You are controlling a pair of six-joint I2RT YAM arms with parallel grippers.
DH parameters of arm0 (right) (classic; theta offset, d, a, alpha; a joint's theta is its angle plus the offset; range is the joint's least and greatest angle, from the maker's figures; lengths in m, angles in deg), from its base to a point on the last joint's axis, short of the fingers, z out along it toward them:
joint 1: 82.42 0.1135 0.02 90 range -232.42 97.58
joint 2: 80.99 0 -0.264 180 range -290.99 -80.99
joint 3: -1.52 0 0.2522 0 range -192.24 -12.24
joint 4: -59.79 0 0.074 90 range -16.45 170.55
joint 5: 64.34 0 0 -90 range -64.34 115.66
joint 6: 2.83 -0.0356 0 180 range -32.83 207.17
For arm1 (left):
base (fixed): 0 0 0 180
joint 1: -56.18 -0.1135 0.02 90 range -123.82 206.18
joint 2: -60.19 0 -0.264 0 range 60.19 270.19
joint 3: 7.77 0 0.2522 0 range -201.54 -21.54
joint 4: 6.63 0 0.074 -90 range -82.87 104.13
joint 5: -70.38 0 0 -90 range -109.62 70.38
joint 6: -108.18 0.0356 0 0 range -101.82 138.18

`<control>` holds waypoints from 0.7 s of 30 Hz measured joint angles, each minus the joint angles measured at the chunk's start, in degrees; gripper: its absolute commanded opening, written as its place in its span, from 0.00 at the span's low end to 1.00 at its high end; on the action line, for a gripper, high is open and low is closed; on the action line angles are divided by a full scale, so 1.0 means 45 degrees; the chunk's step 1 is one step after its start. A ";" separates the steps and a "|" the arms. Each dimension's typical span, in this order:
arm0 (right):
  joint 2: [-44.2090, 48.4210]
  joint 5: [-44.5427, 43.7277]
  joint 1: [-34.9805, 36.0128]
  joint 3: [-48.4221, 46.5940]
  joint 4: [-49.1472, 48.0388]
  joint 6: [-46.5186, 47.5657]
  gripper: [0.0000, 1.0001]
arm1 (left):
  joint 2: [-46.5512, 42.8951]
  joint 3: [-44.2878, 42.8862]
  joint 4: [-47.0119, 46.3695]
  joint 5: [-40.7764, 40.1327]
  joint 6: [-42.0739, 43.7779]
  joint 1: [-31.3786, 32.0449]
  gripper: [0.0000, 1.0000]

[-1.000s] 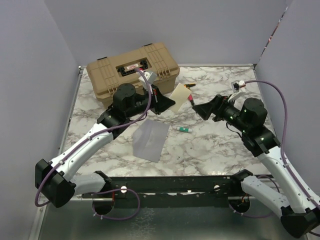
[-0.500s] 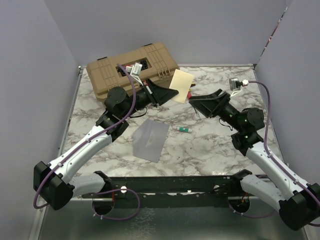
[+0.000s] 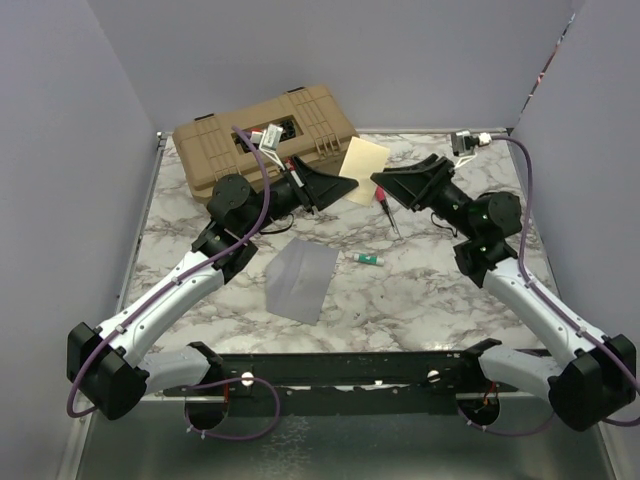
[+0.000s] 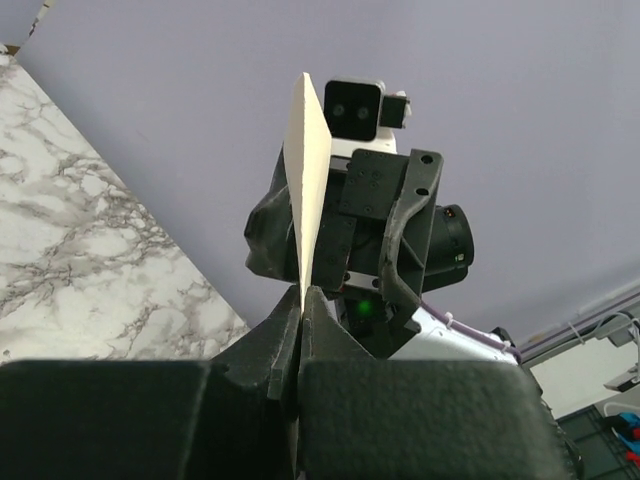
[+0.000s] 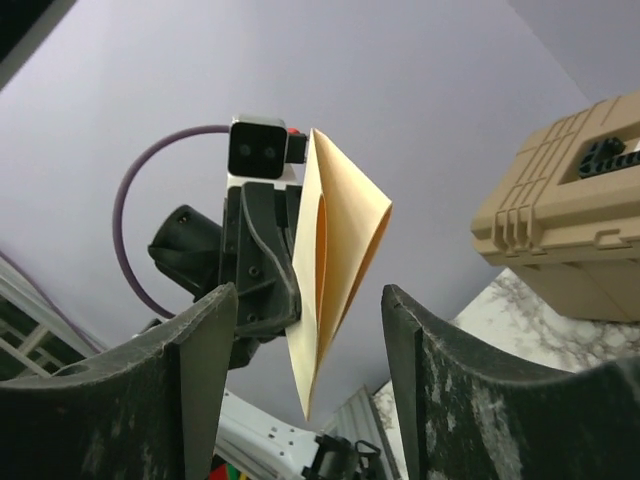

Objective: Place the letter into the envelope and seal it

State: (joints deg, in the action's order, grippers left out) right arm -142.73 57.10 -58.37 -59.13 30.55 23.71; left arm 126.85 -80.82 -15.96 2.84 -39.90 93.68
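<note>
The letter (image 3: pixel 364 162), a pale tan folded sheet, is held up in the air above the table's back middle. My left gripper (image 3: pixel 350 186) is shut on its left edge. In the left wrist view the letter (image 4: pixel 304 180) stands edge-on out of the closed left gripper (image 4: pixel 301 298). My right gripper (image 3: pixel 380 187) faces it from the right, open. In the right wrist view the letter (image 5: pixel 335 260) hangs between and just beyond the spread fingers (image 5: pixel 205 370), touching neither. The envelope (image 3: pixel 300 280), grey-lilac, lies flat on the marble in front of the left arm.
A tan hard case (image 3: pixel 262 140) stands at the back left and also shows as the case (image 5: pixel 565 215) in the right wrist view. A small green-and-white tube (image 3: pixel 366 259) and a thin red-handled tool (image 3: pixel 389 213) lie on the table (image 3: pixel 430 290) near the middle.
The left arm lifted and turned the letter, then held still. The right gripper swung up and left to the letter, and its jaws have narrowed a little.
</note>
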 measured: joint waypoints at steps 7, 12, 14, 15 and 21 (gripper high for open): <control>-0.0826 0.0427 0.0000 -0.0301 -0.0942 -0.0534 0.01 | 0.0000 0.0112 0.0029 0.0097 0.0068 0.0000 0.14; -0.0845 0.0461 0.0000 -0.0772 0.0699 0.0403 0.01 | 0.0000 0.0107 0.0928 -0.0350 0.0976 0.0005 0.54; -0.0753 0.0019 0.0000 -0.1049 0.2200 0.1326 0.01 | -0.0005 0.0087 0.1938 -0.0918 0.1613 0.0005 0.66; -0.0709 -0.0282 0.0005 -0.1132 0.2885 0.1797 0.01 | -0.0005 0.0078 0.2438 -0.1273 0.1817 0.0010 0.72; -0.1258 -0.2390 0.0005 -0.1243 0.6679 0.4095 0.01 | -0.0170 0.0413 0.6951 -0.5455 0.2909 0.0015 0.81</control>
State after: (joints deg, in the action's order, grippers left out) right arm -148.39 46.35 -58.35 -64.73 60.60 42.14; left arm 126.08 -78.96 15.32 -21.71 -26.81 93.74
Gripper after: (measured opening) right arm 0.006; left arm 0.795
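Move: The left hand still holds the folded letter between both grippers, its middle about 2 cm ahead, 3 cm right and 1 cm above. From the open right hand the letter lies some 2 cm left, 2 cm ahead and 1 cm higher. The grey envelope lies roughly 35 cm below the right hand, about 14 cm left and 1 cm back; the green tube is similarly low, 4 cm ahead and level sideways. The right hand pinches the letter, the left opens and retreats leftward, and both sink 10–15 cm while moving forward. ##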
